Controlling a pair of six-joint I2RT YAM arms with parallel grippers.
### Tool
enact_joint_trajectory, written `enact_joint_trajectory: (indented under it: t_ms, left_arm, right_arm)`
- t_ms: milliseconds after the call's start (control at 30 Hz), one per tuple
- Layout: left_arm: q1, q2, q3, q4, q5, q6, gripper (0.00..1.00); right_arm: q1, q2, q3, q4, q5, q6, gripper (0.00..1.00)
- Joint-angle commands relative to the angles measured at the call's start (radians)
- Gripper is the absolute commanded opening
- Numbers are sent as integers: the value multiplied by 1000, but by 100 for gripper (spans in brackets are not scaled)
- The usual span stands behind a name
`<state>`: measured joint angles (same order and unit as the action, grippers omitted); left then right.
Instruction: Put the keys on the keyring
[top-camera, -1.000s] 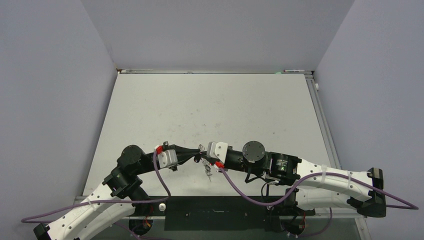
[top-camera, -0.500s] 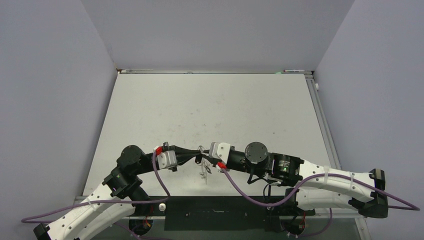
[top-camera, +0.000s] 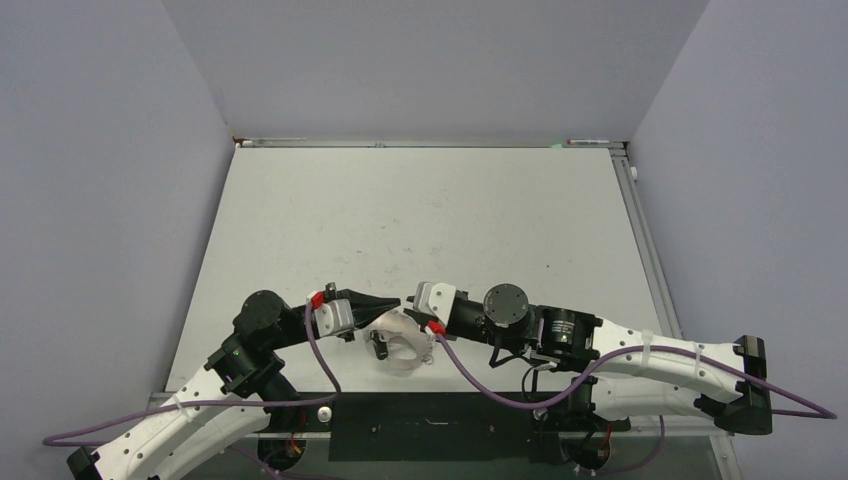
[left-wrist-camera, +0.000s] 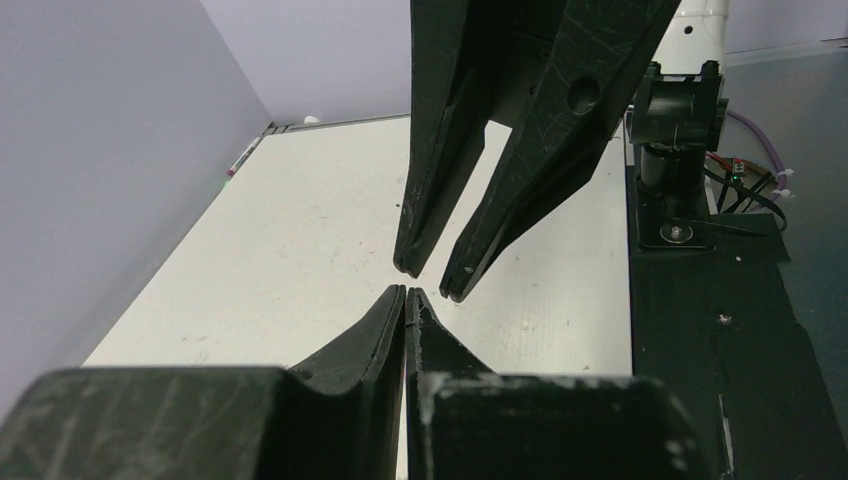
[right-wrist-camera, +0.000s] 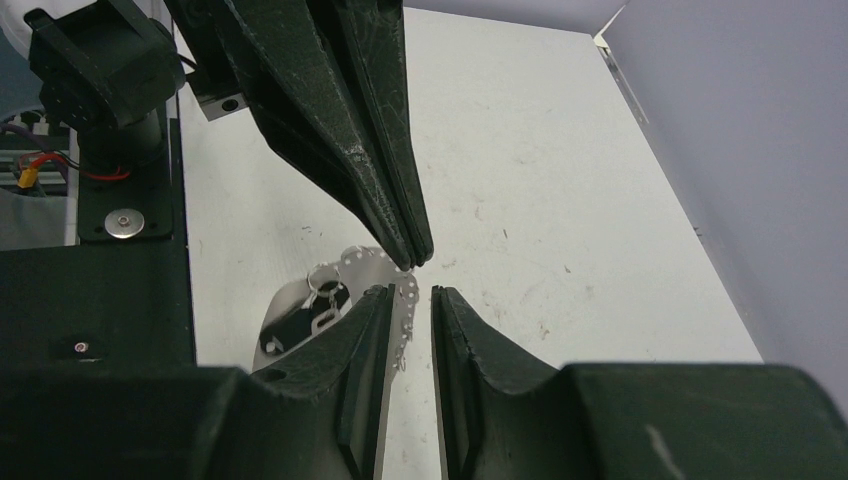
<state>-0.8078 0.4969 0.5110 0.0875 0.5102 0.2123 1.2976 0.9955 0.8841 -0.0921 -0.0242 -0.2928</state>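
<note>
The keyring (top-camera: 405, 342) is a thin silvery hoop hanging on edge between the two grippers, just above the table's near edge. My left gripper (top-camera: 397, 302) is shut on the hoop's upper rim; in the right wrist view its closed tips (right-wrist-camera: 420, 255) pinch the perforated rim (right-wrist-camera: 372, 260). My right gripper (right-wrist-camera: 410, 292) is open, and the rim runs down between its fingers, close to the left finger (right-wrist-camera: 372, 310). One key (right-wrist-camera: 300, 322) with a black head hangs from a small wire loop inside the hoop and also shows from above (top-camera: 379, 346). In the left wrist view my shut left gripper (left-wrist-camera: 407, 293) faces the right gripper (left-wrist-camera: 432, 272).
The white table (top-camera: 420, 210) stretches away behind the grippers. Grey walls close it in on the left, right and back. The black base plate (top-camera: 430, 425) and purple cables (top-camera: 480, 385) lie along the near edge under both arms.
</note>
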Motion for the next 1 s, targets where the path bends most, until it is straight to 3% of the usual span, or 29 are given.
enact_joint_trajectory:
  t_ms: [0,233,367,467,567,733,967]
  left_arm:
    - [5,4,23,39,-35,2,0]
    - [8,32,46,-9,-258,2,2]
    - [21,39,52,-25,-515,-19,25]
    - [45,53,64,-45,-726,-57,43]
    - [74,72,87,-67,-873,-122,54]
    - [133,98,137,-139,-935,-196,59]
    - [219,89,164,-169,-1019,-265,62]
  right_arm:
    - [6,7,11,33,21,14,22]
    - [2,31,-60,143,146,120,26]
    - [-13,108,-99,212,152,243,33]
    - [-12,205,-93,246,93,320,43]
    - [-11,318,-59,277,66,415,53]
    - [3,501,9,316,57,496,62]
    - [13,691,96,324,90,521,67]
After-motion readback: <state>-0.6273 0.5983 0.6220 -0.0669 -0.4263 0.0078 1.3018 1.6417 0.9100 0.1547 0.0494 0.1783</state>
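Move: Below both raised hands, the freed keyring, a ringed metal plate, has its middle about 3 cm ahead of the right hand, 3 cm to its left and some 26 cm down. The key with its black tags is about 2 cm ahead, 8 cm left and as far below; the left fingertips are 2 cm left, level. From the left hand the keyring is about 3 cm ahead, 1 cm left and 26 cm below. Dropping about 19 cm towards the released keyring and drifting some 8 cm left, the right hand tips its fingers farther down and spreads them from slightly open to well apart, touching nothing by the end. The left hand swings clear, about 14 cm forward and 14 cm left, turning some 60 degrees counter-clockwise as its shut fingers open. ##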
